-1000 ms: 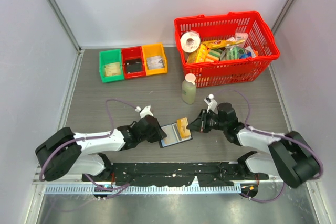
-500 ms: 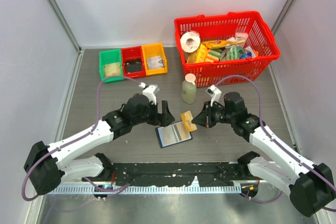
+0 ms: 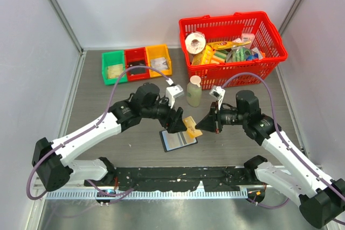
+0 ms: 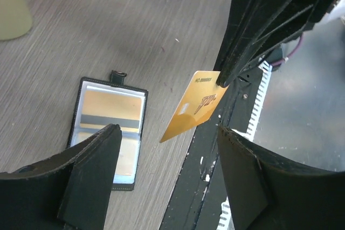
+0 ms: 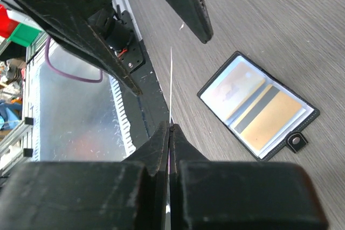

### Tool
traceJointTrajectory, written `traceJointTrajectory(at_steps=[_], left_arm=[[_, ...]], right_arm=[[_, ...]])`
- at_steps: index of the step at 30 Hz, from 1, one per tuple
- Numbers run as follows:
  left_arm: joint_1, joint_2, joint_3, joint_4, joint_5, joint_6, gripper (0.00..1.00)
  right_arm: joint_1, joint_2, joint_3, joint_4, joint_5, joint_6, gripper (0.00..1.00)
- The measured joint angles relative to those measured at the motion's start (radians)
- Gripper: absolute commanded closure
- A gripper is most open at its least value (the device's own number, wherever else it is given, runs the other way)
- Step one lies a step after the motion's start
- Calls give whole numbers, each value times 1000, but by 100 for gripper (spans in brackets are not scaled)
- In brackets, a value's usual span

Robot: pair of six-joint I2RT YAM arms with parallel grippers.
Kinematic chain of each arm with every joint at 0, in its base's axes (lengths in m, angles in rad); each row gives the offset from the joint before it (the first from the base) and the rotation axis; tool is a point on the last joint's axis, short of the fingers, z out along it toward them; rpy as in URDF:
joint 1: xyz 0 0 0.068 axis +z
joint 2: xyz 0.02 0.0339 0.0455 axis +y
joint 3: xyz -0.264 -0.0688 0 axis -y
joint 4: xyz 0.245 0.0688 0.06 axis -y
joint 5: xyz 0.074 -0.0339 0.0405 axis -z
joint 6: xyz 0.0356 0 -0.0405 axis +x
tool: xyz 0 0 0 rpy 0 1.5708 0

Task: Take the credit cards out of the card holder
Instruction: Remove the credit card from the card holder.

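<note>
The card holder [image 3: 178, 140] lies open and flat on the table, black-edged, with yellow-orange cards showing in its pale sleeves [image 4: 109, 112] [image 5: 259, 106]. One yellow-orange credit card [image 3: 191, 125] hangs in the air just right of the holder. My right gripper [image 3: 200, 125] is shut on that card's upper corner [image 4: 198, 103]. In the right wrist view the card [image 5: 171, 79] is edge-on, rising from the right gripper [image 5: 170, 127]. My left gripper [image 3: 181, 124] stands open, one finger on either side of the card's free end without touching it [image 4: 168, 133].
A pale green bottle [image 3: 194, 92] stands behind the grippers. Further back, a red basket [image 3: 268, 60] holds groceries. Green [image 3: 114, 67], red [image 3: 136, 64] and orange [image 3: 159, 60] trays sit at the back left. The black base rail [image 3: 178, 176] runs along the near edge.
My left gripper let go of the card holder, opened, and rose to the right around the card. My right gripper pulled the card out of the holder and lifted it.
</note>
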Motion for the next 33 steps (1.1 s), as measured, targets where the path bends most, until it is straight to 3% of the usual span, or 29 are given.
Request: traceJointTrajectory(at_steps=[5, 13, 15, 18, 20, 22, 23, 27, 33], left_arm=[[0, 20, 13, -11, 83, 50, 37], [0, 53, 13, -15, 182, 81, 91], [0, 52, 15, -16, 196, 83, 100], [2, 47, 15, -20, 214, 85, 100], [8, 38, 14, -23, 215, 84, 100], [19, 33, 13, -20, 215, 78, 100], [29, 28, 8, -14, 217, 71, 100], [121, -31, -50, 11, 198, 22, 100], [341, -108, -109, -3, 78, -65, 100]], right_arm=[[0, -14, 0, 5, -54, -5, 99], [4, -13, 0, 22, -94, -5, 99], [5, -12, 0, 22, -95, -7, 99], [3, -8, 0, 24, -83, -12, 99], [3, -6, 0, 32, -79, -12, 91], [3, -5, 0, 50, -71, -11, 74], [5, -5, 0, 58, -61, -7, 61], [5, -5, -1, 60, -2, 2, 39], [6, -5, -1, 54, 100, 6, 28]])
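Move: The yellow card, held out by the right gripper, has its middle some 4 cm right of the open left fingers, about 2 cm back and 2 cm below. The open card holder lies about 19 cm straight below the left hand; the bottle stands roughly 17 cm ahead and 7 cm right, the green box some 33 cm ahead and 30 cm left. From the right hand, the left fingertips are about 6 cm to its left, level with it. Ease the left gripper back about 3 cm, turning slightly clockwise, and close its fingers on the free end of the yellow card while the right gripper still pinches the other end and backs 1.5 cm. Open the right fingers to let go, then sweep the left hand forward and left towards the green box, some 12 cm, swinging about 30 degrees counter-clockwise; the right drifts forward again. ##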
